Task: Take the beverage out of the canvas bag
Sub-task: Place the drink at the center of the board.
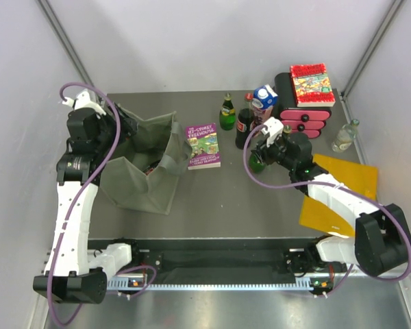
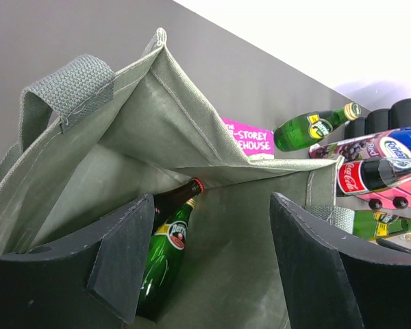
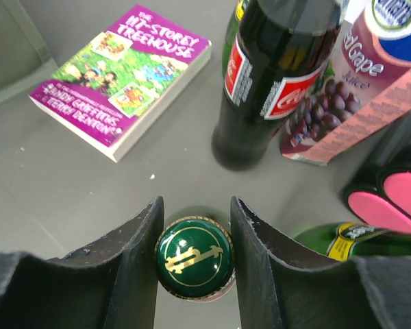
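The olive canvas bag (image 1: 147, 171) lies slumped at the left of the table with its mouth wide. My left gripper (image 1: 127, 127) hovers at that mouth, open, and nothing lies between its fingers (image 2: 212, 202). Inside the bag (image 2: 157, 123) a green Perrier bottle (image 2: 161, 253) rests beside a dark bottle with a red cap (image 2: 175, 199), both partly hidden behind my left finger. My right gripper (image 1: 267, 147) is shut on the cap of an upright green beverage bottle (image 3: 195, 257) standing on the table, with the jaws (image 3: 196, 205) pressed against both sides.
A purple book (image 1: 203, 145) lies right of the bag. A cola bottle (image 1: 244, 123), a grape juice carton (image 1: 264, 101) and another green bottle (image 1: 227, 113) stand close behind my right gripper. Further right are a pink drawer box (image 1: 305, 113), a clear bottle (image 1: 344, 136) and a yellow envelope (image 1: 339, 195).
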{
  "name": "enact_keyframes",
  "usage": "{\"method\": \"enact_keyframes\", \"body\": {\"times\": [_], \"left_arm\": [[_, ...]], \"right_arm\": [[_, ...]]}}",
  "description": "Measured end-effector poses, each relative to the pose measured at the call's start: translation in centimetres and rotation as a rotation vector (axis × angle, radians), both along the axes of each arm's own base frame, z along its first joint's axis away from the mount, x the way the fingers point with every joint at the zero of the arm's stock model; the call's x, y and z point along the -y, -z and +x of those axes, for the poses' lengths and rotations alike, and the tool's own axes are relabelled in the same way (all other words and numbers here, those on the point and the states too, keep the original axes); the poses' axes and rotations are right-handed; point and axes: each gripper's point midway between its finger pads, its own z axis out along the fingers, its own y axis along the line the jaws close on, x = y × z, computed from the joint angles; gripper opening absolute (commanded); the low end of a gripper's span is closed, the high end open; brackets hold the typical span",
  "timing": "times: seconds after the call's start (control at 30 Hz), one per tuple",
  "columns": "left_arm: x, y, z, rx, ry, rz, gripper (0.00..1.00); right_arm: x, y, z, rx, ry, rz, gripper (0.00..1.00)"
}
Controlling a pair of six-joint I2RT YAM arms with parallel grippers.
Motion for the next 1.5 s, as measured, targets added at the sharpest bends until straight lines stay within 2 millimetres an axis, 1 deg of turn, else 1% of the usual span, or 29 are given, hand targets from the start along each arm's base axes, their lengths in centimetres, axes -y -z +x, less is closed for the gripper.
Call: {"method": "enact_keyframes", "body": {"times": [0.17,0.33,0.47,0.5,0.57,0.63,0.67,0.73,0.77,0.83,0.87,0.93,0.97,1.07,1.13,1.17,1.2,1.27,1.33,1.5], "left_arm": [[0.0,0.3,0.0,-0.006,0.0,0.0,0.73],[0.1,0.3,0.0,-0.007,0.003,-0.001,0.73],[0.1,0.6,0.0,-0.013,0.004,-0.002,0.73],[0.1,0.7,0.0,-0.014,0.005,-0.002,0.73],[0.1,0.7,0.0,-0.015,0.008,-0.003,0.73],[0.2,0.7,0.0,-0.015,0.012,-0.005,0.73],[0.3,0.7,0.0,-0.015,0.013,-0.008,0.73],[0.5,0.7,0.0,-0.015,0.022,-0.017,0.73],[0.6,0.6,0.0,-0.014,0.025,-0.021,0.73],[0.8,0.1,0.0,-0.007,0.034,-0.03,0.73],[0.9,-0.3,0.1,0.001,0.038,-0.034,0.73],[1.1,-1.1,0.3,0.017,0.046,-0.038,0.73],[1.1,-1.4,0.3,0.024,0.05,-0.039,0.73],[1.3,-2.0,0.3,0.036,0.059,-0.041,0.73],[1.4,-2.1,0.3,0.038,0.067,-0.042,0.73],[1.5,-2.1,0.2,0.038,0.072,-0.041,0.73],[1.5,-2.1,0.2,0.038,0.075,-0.04,0.73],[1.6,-2.1,0.2,0.039,0.086,-0.035,0.73],[1.8,-2.3,0.0,0.042,0.102,-0.031,0.73],[1.9,-3.6,-0.4,0.07,0.121,-0.01,0.73]], "right_arm": [[0.4,0.9,-0.2,0.005,0.001,-0.03,0.0],[0.6,1.0,0.0,0.021,-0.001,-0.045,0.01],[0.8,0.8,0.3,0.034,0.005,-0.046,0.14],[0.8,0.8,0.3,0.036,0.006,-0.045,0.15],[1.0,1.2,0.2,0.033,0.008,-0.049,0.22],[1.2,2.0,0.0,0.018,0.009,-0.058,0.25],[1.3,2.0,0.0,0.022,0.009,-0.056,0.3],[1.4,2.0,0.1,0.023,0.013,-0.057,0.35],[1.4,2.0,0.1,0.023,0.015,-0.056,0.43],[1.5,2.0,0.1,0.025,0.017,-0.056,0.52],[1.5,2.0,0.1,0.025,0.017,-0.056,0.59],[1.6,1.6,0.3,0.044,0.019,-0.054,0.67],[1.6,1.3,0.3,0.052,0.02,-0.052,0.74],[1.6,0.1,0.3,0.078,0.016,-0.044,0.83],[1.4,-1.0,0.5,0.095,0.008,-0.035,0.87],[1.1,-1.8,0.7,0.101,-0.003,-0.03,0.96],[0.9,-2.4,0.7,0.105,-0.013,-0.025,1.0],[0.2,-4.0,0.7,0.113,-0.053,-0.016,1.0],[-0.9,-6.2,0.4,0.117,-0.125,-0.008,1.0],[-4.4,-13.3,-1.2,0.165,-0.364,-0.002,1.0]]}}
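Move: The right hand holds a green drink bottle by its capped top. The bare spot for it lies about 2 cm to the right and some 20 cm below, level fore-and-aft. The Coke bottle stands about 9 cm ahead and 4 cm left, the other green bottle 5 cm ahead and 8 cm right, and the book 8 cm ahead and 18 cm left. From the left hand, that spot is roughly 40 cm right, 3 cm ahead and 37 cm down. Still pinching the bottle's top, the right hand eases it about 2 cm down and slightly right onto the board, then the fingers open wide and come free. It climbs some 15 cm, swinging left and slightly back, turning about 20 degrees counter-clockwise with the fingertips lifting. The left hand, open over the bag, dips slightly, then rises some 4 cm while drifting right. ##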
